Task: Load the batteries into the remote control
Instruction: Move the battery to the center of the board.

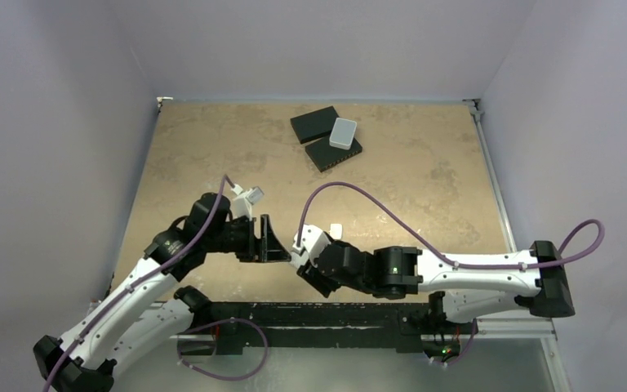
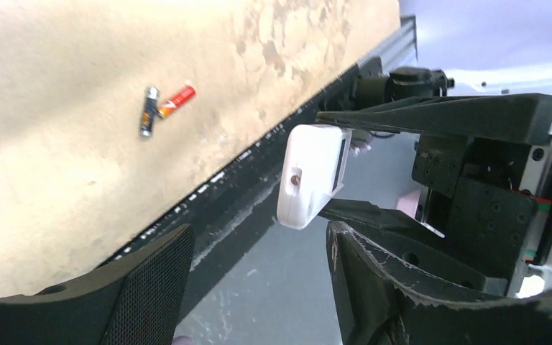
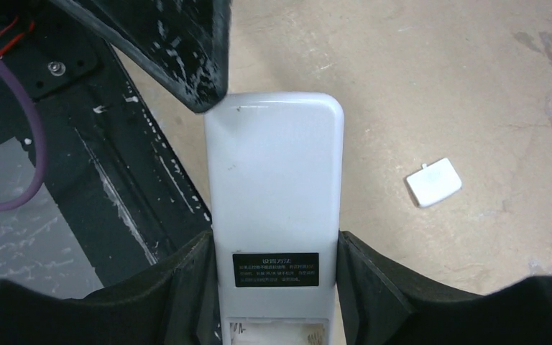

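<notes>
My right gripper (image 3: pixel 277 287) is shut on the remote control (image 3: pixel 273 194), a white handset held back side up, its black label between the fingers. An open recess shows at its near end. Seen from the left wrist, the remote control (image 2: pixel 309 176) points end-on just beyond my left gripper (image 2: pixel 259 287), which is open and holds nothing. One left finger (image 3: pixel 180 50) sits at the remote's far corner. The batteries lie side by side on the table, one dark (image 2: pixel 148 112) and one red-orange (image 2: pixel 177 100). From above, both grippers (image 1: pixel 282 249) meet near the front edge.
A small white cover plate (image 3: pixel 433 182) lies on the table right of the remote. Two black flat boxes (image 1: pixel 314 124) (image 1: pixel 335 153) with a pale grey box (image 1: pixel 343 132) on them sit at the back. The black front rail (image 1: pixel 294 314) runs beneath the grippers.
</notes>
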Controlling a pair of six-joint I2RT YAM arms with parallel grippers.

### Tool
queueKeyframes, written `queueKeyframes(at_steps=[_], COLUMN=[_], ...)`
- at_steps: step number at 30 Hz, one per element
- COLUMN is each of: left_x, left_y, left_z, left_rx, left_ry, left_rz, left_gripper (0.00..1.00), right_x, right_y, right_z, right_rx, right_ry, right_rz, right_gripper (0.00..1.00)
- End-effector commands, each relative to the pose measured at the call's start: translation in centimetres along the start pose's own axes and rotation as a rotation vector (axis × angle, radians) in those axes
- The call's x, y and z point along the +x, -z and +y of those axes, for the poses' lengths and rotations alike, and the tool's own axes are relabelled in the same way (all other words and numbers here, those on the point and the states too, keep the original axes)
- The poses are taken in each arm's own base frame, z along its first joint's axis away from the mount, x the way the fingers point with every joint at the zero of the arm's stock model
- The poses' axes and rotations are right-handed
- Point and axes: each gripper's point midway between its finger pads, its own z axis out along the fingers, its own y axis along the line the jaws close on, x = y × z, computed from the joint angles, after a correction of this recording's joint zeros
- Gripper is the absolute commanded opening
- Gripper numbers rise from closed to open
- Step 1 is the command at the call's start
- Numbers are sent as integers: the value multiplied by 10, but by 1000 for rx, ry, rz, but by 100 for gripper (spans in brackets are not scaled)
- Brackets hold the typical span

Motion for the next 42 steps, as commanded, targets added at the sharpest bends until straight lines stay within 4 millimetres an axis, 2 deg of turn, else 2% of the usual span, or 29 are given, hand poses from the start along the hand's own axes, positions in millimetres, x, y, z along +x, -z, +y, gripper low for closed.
queueKeyframes(at_steps=[1,7,11,17,30,42], left_x=[-29,-37,-38,-36,-32,-28], left_y=[24,45,52,61,65,62], left_z=[9,12,11,12,14,22], left_rx=[-160,-225,-222,-234,-233,-240], left_ry=[-77,-94,-115,-152,-203,-208], left_rz=[-157,-259,-285,-304,-316,-311], left_gripper=[67,68,68,68,68,68], right_x=[-9,-10,-14,-23,-26,-8], right_y=[-7,-30,-48,-74,-131,-159], right_z=[-8,-25,-39,-59,-73,-86], right_rx=[-16,-14,13,57,137,196], right_ry=[-8,10,11,-76,-290,-405], right_rz=[-17,30,56,65,79,110], right_gripper=[31,31,31,32,30,31])
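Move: My right hand already holds the remote by its sides near the open battery bay. The clear patch of board I'm taking it to lies about 14 cm ahead, 4 cm left and 14 cm below. At board height too, the black battery is some 8 cm ahead and 3 left, the red battery 8 ahead and 1 left, the battery cover about 19 ahead and 4 right. From my open left hand, that patch is roughly 11 cm ahead, 6 right and 15 below. I carry the remote in my right hand about 13 cm forward and 10 cm down, easing some 4 cm left, over past the batteries towards the clear board; my closed grip stays as it is while the wrist turns about 20 degrees clockwise and tips down a little. My left hand, already off the remote and still open, backs away about 6 cm to its left and rises slightly. ##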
